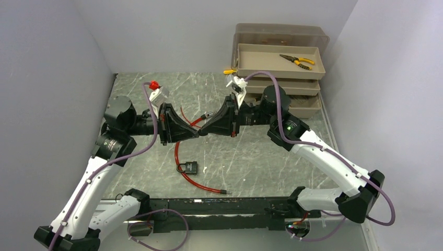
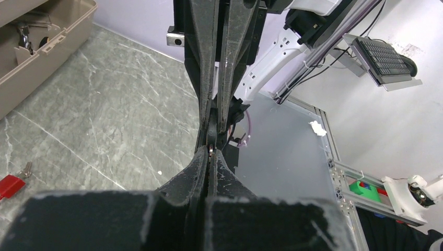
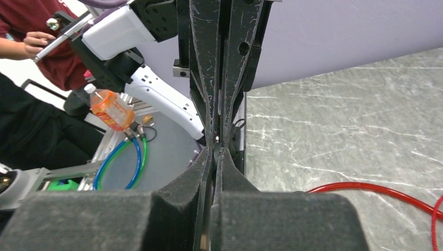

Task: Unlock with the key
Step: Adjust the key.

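Note:
My two grippers meet tip to tip above the middle of the table. The left gripper [image 1: 196, 135] [image 2: 210, 155] is shut, with the small key [image 2: 210, 150] showing as a metal glint between its tips. The right gripper [image 1: 205, 131] [image 3: 215, 152] is shut on the key's dark head [image 2: 211, 134] from the opposite side. The black padlock [image 1: 188, 167] lies flat on the table below the grippers, threaded on a red cable [image 1: 194, 182]. Most of the key is hidden by the foam pads.
Stacked tan trays [image 1: 279, 65] stand at the back right, with yellow-handled pliers [image 1: 298, 61] in the top one. A red tag with another key [image 2: 11, 184] lies on the table behind the grippers. The red cable [image 3: 376, 188] loops across the table under both arms.

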`<state>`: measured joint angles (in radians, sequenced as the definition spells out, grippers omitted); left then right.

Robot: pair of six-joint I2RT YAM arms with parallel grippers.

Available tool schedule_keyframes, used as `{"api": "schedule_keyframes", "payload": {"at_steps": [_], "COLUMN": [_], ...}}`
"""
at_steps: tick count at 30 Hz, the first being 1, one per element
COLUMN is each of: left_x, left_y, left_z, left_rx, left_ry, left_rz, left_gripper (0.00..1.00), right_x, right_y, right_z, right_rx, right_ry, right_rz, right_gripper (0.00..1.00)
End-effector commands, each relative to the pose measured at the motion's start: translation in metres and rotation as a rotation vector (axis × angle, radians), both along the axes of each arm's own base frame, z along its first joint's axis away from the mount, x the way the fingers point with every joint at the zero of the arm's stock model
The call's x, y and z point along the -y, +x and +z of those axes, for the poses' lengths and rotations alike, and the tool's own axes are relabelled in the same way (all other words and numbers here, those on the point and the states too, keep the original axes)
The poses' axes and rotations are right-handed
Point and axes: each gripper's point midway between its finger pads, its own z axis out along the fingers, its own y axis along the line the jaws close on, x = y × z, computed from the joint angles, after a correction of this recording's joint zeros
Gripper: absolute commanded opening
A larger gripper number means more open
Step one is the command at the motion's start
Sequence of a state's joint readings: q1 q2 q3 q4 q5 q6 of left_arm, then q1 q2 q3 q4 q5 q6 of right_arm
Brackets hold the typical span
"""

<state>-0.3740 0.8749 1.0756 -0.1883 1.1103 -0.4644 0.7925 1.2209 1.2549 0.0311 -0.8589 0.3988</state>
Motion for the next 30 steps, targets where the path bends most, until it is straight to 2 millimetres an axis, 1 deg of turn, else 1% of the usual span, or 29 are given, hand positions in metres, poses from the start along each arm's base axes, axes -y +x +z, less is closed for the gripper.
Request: {"api": "schedule_keyframes", "payload": {"at_steps": [1,2,4,6,7,9,12,13,15,16,17,19,21,24,26,27,30], "left_x": [-0.005,-0.005,-0.006,-0.006,-0.006,-0.006,-0.007,-0.007,-0.008,-0.008,-0.008,-0.011,-0.014,-0.023,-0.033,-0.037,-0.047], "left_y": [-0.001,-0.002,-0.003,-0.002,-0.001,0.0,0.002,0.004,0.005,0.006,0.008,0.014,0.021,0.038,0.049,0.051,0.05], "left_z": [0.02,0.018,0.014,0.011,0.01,0.009,0.005,0.003,-0.004,-0.009,-0.014,-0.028,-0.049,-0.093,-0.124,-0.14,-0.179], "left_rx": [0.103,0.104,0.106,0.1,0.099,0.095,0.08,0.08,0.075,0.064,0.059,0.064,0.062,0.083,0.081,0.084,0.161], "left_ry": [-0.025,-0.022,-0.016,-0.011,-0.009,-0.005,0.013,0.021,0.039,0.052,0.067,0.111,0.176,0.327,0.441,0.487,0.578], "left_rz": [0.027,0.026,0.024,0.029,0.028,0.03,0.042,0.048,0.054,0.052,0.056,0.082,0.105,0.135,0.158,0.16,0.119], "left_gripper": [0.01,0.04,0.18,0.23,0.28,0.46,0.66,0.75,0.86,0.96,0.99,0.99,0.99,0.99,0.99,0.99,0.99], "right_x": [0.008,0.008,0.005,0.003,0.002,0.002,0.005,0.006,0.009,0.012,0.015,0.022,0.031,0.044,0.051,0.054,0.063], "right_y": [-0.004,-0.003,-0.003,-0.005,-0.006,-0.005,-0.004,-0.003,0.004,0.008,0.012,0.019,0.026,0.03,0.031,0.032,0.034], "right_z": [0.002,-0.001,-0.004,-0.005,-0.006,-0.012,-0.021,-0.024,-0.032,-0.035,-0.04,-0.049,-0.063,-0.081,-0.092,-0.097,-0.11], "right_rx": [0.099,0.089,0.064,0.028,0.009,-0.023,-0.055,-0.065,-0.092,-0.102,-0.118,-0.149,-0.179,-0.225,-0.239,-0.245,-0.263], "right_ry": [0.011,-0.008,-0.035,-0.054,-0.061,-0.069,-0.1,-0.111,-0.143,-0.157,-0.173,-0.203,-0.237,-0.263,-0.278,-0.287,-0.313], "right_rz": [-0.029,-0.03,-0.016,0.011,0.017,0.012,-0.009,-0.017,-0.061,-0.081,-0.104,-0.146,-0.201,-0.252,-0.286,-0.297,-0.345], "right_gripper": [0.0,0.0,0.0,0.0,0.0,0.0,0.0,0.0,0.0,0.0,0.0,0.0,0.0,0.0,0.0,0.0,0.0]}}
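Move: The key sits between the two hands' fingertips, its middle within 1 cm to the left hand's right and 1 cm to the right hand's left. The black padlock lies on the table about 37 cm below both, some 4 cm farther out, and 6 cm to the left hand's left, 8 cm to the right hand's. The red padlock is roughly 15 cm farther out and 11 cm right of it; the red cable's near end is 10 cm closer in and 15 cm right of it. The key, pinched from both sides, is let go by the left fingers, which spread wide while the right ones stay shut on its black head. The left hand then speeds down about 12 cm and forward 5 towards the black padlock, fingers dipping some 20 degrees; the right hand sinks about 10 cm and carries the key off to the right, then forward a little too, its fingers dipping and swinging clockwise. ##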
